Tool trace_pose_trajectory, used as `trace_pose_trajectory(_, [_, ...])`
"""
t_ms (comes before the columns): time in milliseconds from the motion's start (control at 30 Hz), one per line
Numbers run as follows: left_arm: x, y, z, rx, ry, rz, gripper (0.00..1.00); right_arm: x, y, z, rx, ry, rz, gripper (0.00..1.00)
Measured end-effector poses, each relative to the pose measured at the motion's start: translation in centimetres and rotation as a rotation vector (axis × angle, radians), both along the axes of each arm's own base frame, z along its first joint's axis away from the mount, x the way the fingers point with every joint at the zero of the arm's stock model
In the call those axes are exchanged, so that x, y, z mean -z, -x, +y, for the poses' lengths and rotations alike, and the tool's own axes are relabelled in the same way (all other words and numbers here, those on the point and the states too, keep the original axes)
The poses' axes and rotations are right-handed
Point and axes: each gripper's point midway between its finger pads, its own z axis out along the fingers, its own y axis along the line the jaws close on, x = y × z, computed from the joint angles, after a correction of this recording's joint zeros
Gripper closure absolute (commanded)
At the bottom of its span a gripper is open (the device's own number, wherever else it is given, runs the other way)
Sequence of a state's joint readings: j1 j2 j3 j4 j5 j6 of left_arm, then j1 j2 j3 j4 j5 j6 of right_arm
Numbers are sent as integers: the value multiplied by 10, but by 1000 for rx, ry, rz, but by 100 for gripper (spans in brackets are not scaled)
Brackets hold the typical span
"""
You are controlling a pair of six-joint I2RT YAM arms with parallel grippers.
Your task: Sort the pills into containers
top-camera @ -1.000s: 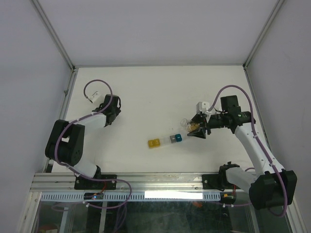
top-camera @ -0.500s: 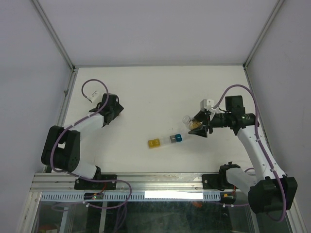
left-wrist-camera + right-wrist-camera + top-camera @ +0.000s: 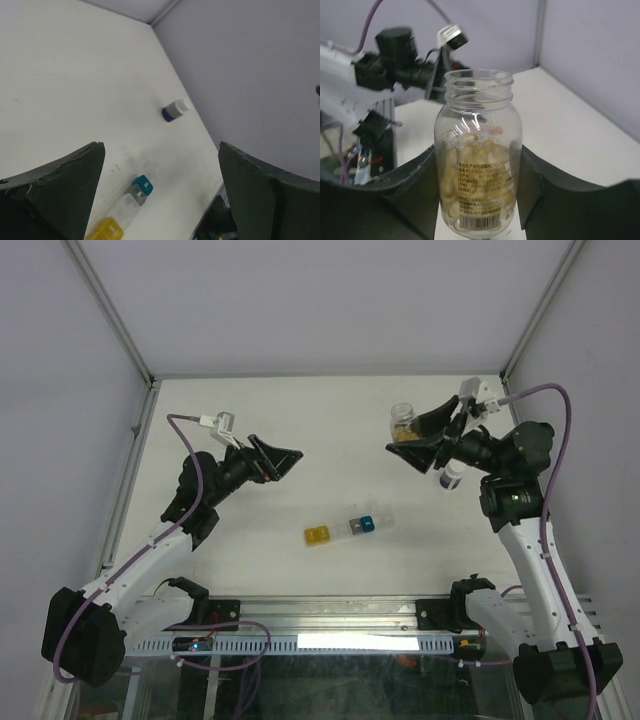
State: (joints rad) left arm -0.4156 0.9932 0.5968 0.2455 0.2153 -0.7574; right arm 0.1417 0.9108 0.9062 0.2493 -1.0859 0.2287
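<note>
The containers (image 3: pixel 349 528) lie as a short strip mid-table, with a yellow one (image 3: pixel 318 536) at the left and a blue one (image 3: pixel 365 524) toward the right. My right gripper (image 3: pixel 410 440) is raised behind the strip and shut on a round clear vial (image 3: pixel 402 420). In the right wrist view the vial (image 3: pixel 479 150) is upright and uncapped, and tan pills (image 3: pixel 482 162) fill its lower half. My left gripper (image 3: pixel 288 455) hangs open and empty above the table, left of the strip. Its wrist view shows the containers (image 3: pixel 125 206) between the fingers (image 3: pixel 65 185).
A small dark bottle with a white cap (image 3: pixel 450 478) stands on the table under my right arm; it also shows in the left wrist view as the dark bottle (image 3: pixel 175 110) near the right wall. Walls enclose the table at the back and sides.
My left gripper has opened wide while its arm lifted and swung toward the table's middle. My right arm has carried the vial up and back, away from the strip.
</note>
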Motion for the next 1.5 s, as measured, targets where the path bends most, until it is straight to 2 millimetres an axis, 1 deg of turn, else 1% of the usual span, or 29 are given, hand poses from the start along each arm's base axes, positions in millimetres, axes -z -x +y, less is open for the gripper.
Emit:
trace_pose_trajectory(33, [-9, 8, -8, 54, 16, -47, 1, -9, 1, -1, 26, -15, 1, 100])
trace_pose_trajectory(67, [-16, 16, -15, 103, 30, -87, 1, -18, -2, -6, 72, -31, 0, 100])
trace_pose_trajectory(133, [-26, 28, -25, 181, 53, -149, 1, -54, -9, -21, 144, -104, -12, 100])
trace_pose_trajectory(200, [-32, 39, -33, 240, 67, -188, 1, -89, 2, -23, 92, -204, -69, 100])
trace_pose_trajectory(267, [-38, 47, -41, 282, 73, -221, 1, -96, 4, -28, 106, -227, -79, 100])
trace_pose_trajectory(333, [-42, 57, -49, 321, 73, -255, 1, -105, -7, -44, 208, -243, -41, 100])
trace_pose_trajectory(367, [-44, 63, -55, 343, 70, -270, 1, -114, -7, -49, 216, -252, -46, 100])
trace_pose_trajectory(400, [-45, 69, -60, 365, 67, -285, 1, -120, -2, -47, 194, -264, -54, 100])
trace_pose_trajectory(433, [-46, 75, -65, 387, 62, -302, 1, -122, 5, -43, 157, -272, -70, 100])
trace_pose_trajectory(467, [-47, 80, -69, 401, 57, -315, 1, -120, 8, -41, 153, -264, -70, 100])
trace_pose_trajectory(567, [-51, 94, -78, 443, 43, -366, 1, -120, 7, -47, 216, -247, -66, 100])
trace_pose_trajectory(600, [-54, 96, -79, 449, 42, -386, 1, -121, 12, -45, 191, -241, -68, 100])
trace_pose_trajectory(667, [-62, 98, -79, 446, 45, -435, 1, -121, 28, -33, 108, -228, -105, 100])
trace_pose_trajectory(700, [-66, 97, -78, 439, 50, -457, 1, -117, 27, -33, 121, -212, -106, 100])
trace_pose_trajectory(767, [-77, 96, -76, 419, 65, -504, 1, -110, 17, -41, 177, -191, -81, 100])
trace_pose_trajectory(800, [-83, 96, -74, 409, 79, -537, 1, -109, 19, -41, 157, -178, -84, 100])
trace_pose_trajectory(833, [-87, 97, -73, 403, 90, -566, 1, -108, 24, -35, 107, -169, -89, 100])
trace_pose_trajectory(867, [-90, 98, -72, 395, 96, -595, 1, -102, 29, -27, 54, -147, -103, 100])
trace_pose_trajectory(900, [-91, 98, -71, 389, 95, -620, 1, -92, 29, -24, 36, -115, -101, 100])
trace_pose_trajectory(933, [-91, 97, -71, 385, 87, -637, 1, -80, 24, -25, 47, -77, -95, 100])
trace_pose_trajectory(1000, [-87, 92, -74, 380, 53, -659, 1, -61, 7, -33, 101, -1, -105, 100])
trace_pose_trajectory(1067, [-81, 88, -78, 380, 8, -670, 1, -33, 2, -36, 72, 87, -107, 100])
trace_pose_trajectory(1200, [-72, 82, -84, 370, -70, -728, 1, 46, -1, -42, 14, 278, -110, 100])
trace_pose_trajectory(1267, [-70, 76, -85, 348, -98, -763, 1, 89, 1, -47, -1, 364, -103, 100])
trace_pose_trajectory(1300, [-69, 71, -86, 330, -112, -775, 1, 110, 3, -50, -13, 405, -87, 100])
trace_pose_trajectory(1333, [-67, 65, -86, 309, -124, -781, 1, 127, 5, -51, -25, 436, -70, 100])
trace_pose_trajectory(1400, [-57, 52, -87, 269, -161, -774, 1, 167, 9, -56, -58, 519, -28, 100])
trace_pose_trajectory(1467, [-46, 38, -87, 231, -200, -750, 1, 202, 14, -60, -98, 601, 17, 100])
trace_pose_trajectory(1500, [-40, 30, -87, 203, -222, -735, 1, 214, 15, -61, -115, 631, 34, 100])
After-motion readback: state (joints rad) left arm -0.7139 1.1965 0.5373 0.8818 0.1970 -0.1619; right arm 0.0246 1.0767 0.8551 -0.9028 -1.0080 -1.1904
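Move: The right hand holds the open jar of capsules about 36 cm above the table. From it, the teal-lidded compartment of the container strip lies some 5 cm ahead and 6 cm left. The strip's yellow end is 2 cm ahead and 20 cm left, and the white bottle 18 cm ahead and 21 cm right, all far below. From the empty left hand the teal compartment lies about 22 cm right, 2 cm back and 22 cm below. Up first by about 12 cm, the right hand carries the jar with its grip unchanged, jerks it back and forth and sideways by a centimetre or two, then brings it down fast some 33 cm and slightly right, beside the teal end, tipping it leftward. The open left hand draws back, right and up, then goes forward and sinks, its fingers tilting up some 40 degrees. ##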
